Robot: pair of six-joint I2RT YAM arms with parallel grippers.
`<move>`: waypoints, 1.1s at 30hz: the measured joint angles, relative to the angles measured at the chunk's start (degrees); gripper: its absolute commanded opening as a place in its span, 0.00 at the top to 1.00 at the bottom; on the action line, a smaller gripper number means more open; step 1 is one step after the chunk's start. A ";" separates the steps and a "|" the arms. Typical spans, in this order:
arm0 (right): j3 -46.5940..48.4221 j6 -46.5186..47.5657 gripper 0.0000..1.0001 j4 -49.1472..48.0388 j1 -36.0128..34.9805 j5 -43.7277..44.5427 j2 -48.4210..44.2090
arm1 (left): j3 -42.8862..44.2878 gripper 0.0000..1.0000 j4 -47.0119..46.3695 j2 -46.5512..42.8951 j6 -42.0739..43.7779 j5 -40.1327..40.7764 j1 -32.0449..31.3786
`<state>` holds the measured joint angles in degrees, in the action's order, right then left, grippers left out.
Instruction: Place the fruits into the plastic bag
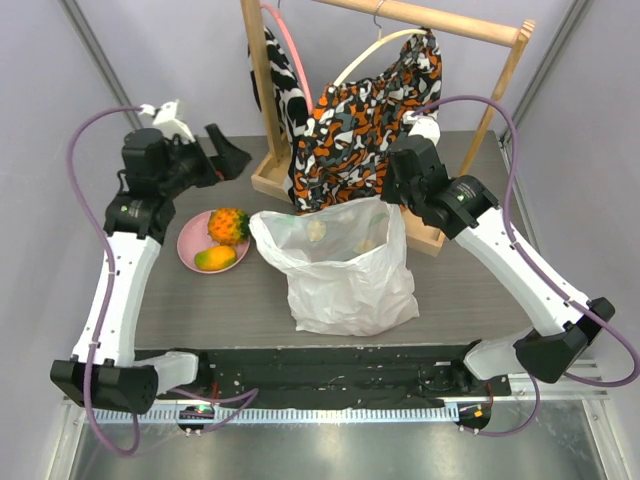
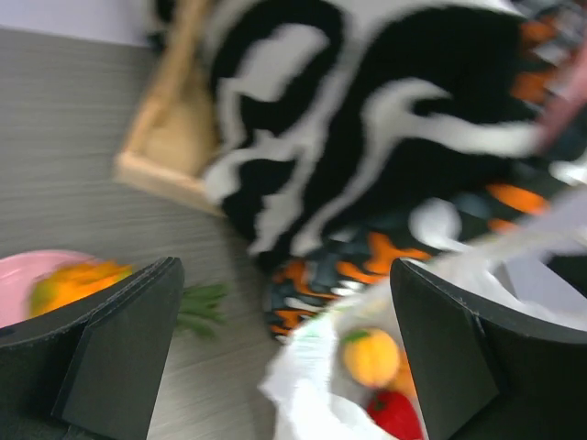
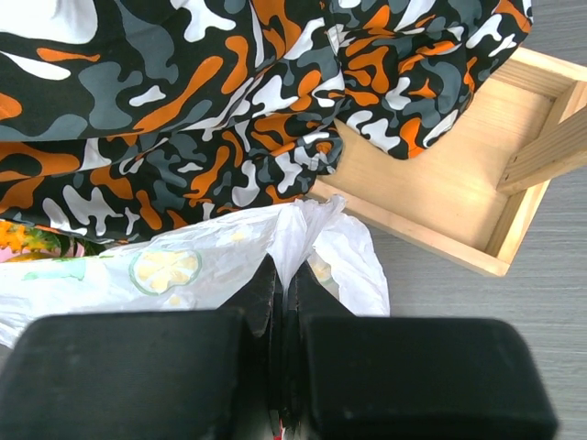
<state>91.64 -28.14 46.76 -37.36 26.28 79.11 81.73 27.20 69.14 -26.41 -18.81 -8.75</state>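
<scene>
The white plastic bag (image 1: 345, 268) stands in the middle of the table with its mouth held open. My right gripper (image 1: 393, 204) is shut on the bag's right rim (image 3: 303, 229), seen pinched between its jaws (image 3: 282, 275). My left gripper (image 1: 222, 160) is open and empty, raised behind the pink plate. In the blurred left wrist view my left gripper (image 2: 284, 353) looks down at a yellow-orange round fruit (image 2: 371, 357) and a red fruit (image 2: 396, 414) inside the bag. An orange pineapple (image 1: 228, 225) and a yellow-green mango (image 1: 218, 258) lie on the plate.
The pink plate (image 1: 187, 240) sits left of the bag. A wooden rack (image 1: 272, 178) at the back holds the orange-black-white patterned cloth (image 1: 365, 120), which hangs right behind the bag. The rack's base tray (image 3: 459, 192) lies just beyond my right gripper.
</scene>
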 measured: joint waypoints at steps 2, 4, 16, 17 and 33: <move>0.31 0.52 0.99 0.00 0.00 0.11 0.26 | 0.00 0.00 1.81 0.15 -0.02 1.79 4.87; 0.94 1.11 0.99 -0.02 0.00 0.17 0.68 | -0.20 0.00 2.84 0.39 -0.76 2.89 9.11; 1.81 2.40 0.99 -0.52 0.00 0.20 1.27 | -4.15 0.00 10.88 7.45 -2.64 9.42 13.97; 1.81 2.49 0.99 -0.52 0.00 0.20 1.29 | -5.42 0.00 11.52 7.82 -2.10 10.14 14.40; 1.81 3.21 0.99 -1.79 -0.02 -0.57 3.48 | -21.27 0.00 15.61 6.86 5.46 13.44 16.35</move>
<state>93.45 -24.93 44.97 -37.39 25.71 82.59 60.47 42.81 76.01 -20.95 -5.37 7.60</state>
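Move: The mango lies about 12 cm to the left of the open left hand, some 3 cm back and roughly 34 cm below it. The pink plate's middle is some 5 cm beyond the mango. The pineapple sits about 8 cm farther out and 3 cm right of the mango, and the plastic bag's mouth is around 17 cm right of the hand, 8 cm back and 18 cm below. From the right hand, the mango is roughly 42 cm left, nearly level in reach and 29 cm down. The left hand, fingers wide open throughout, swings left away from the bag by about 14 cm, then sinks nearly 25 cm towards the mango on the plate while drawing back some 7 cm from its farthest reach, its fingers tipping down by about 40 degrees and turning counter-clockwise until they hang above the mango, not yet touching. The right hand keeps its pinch on the bag's rim and holds the mouth open, edging only a centimetre or two forward and left. ##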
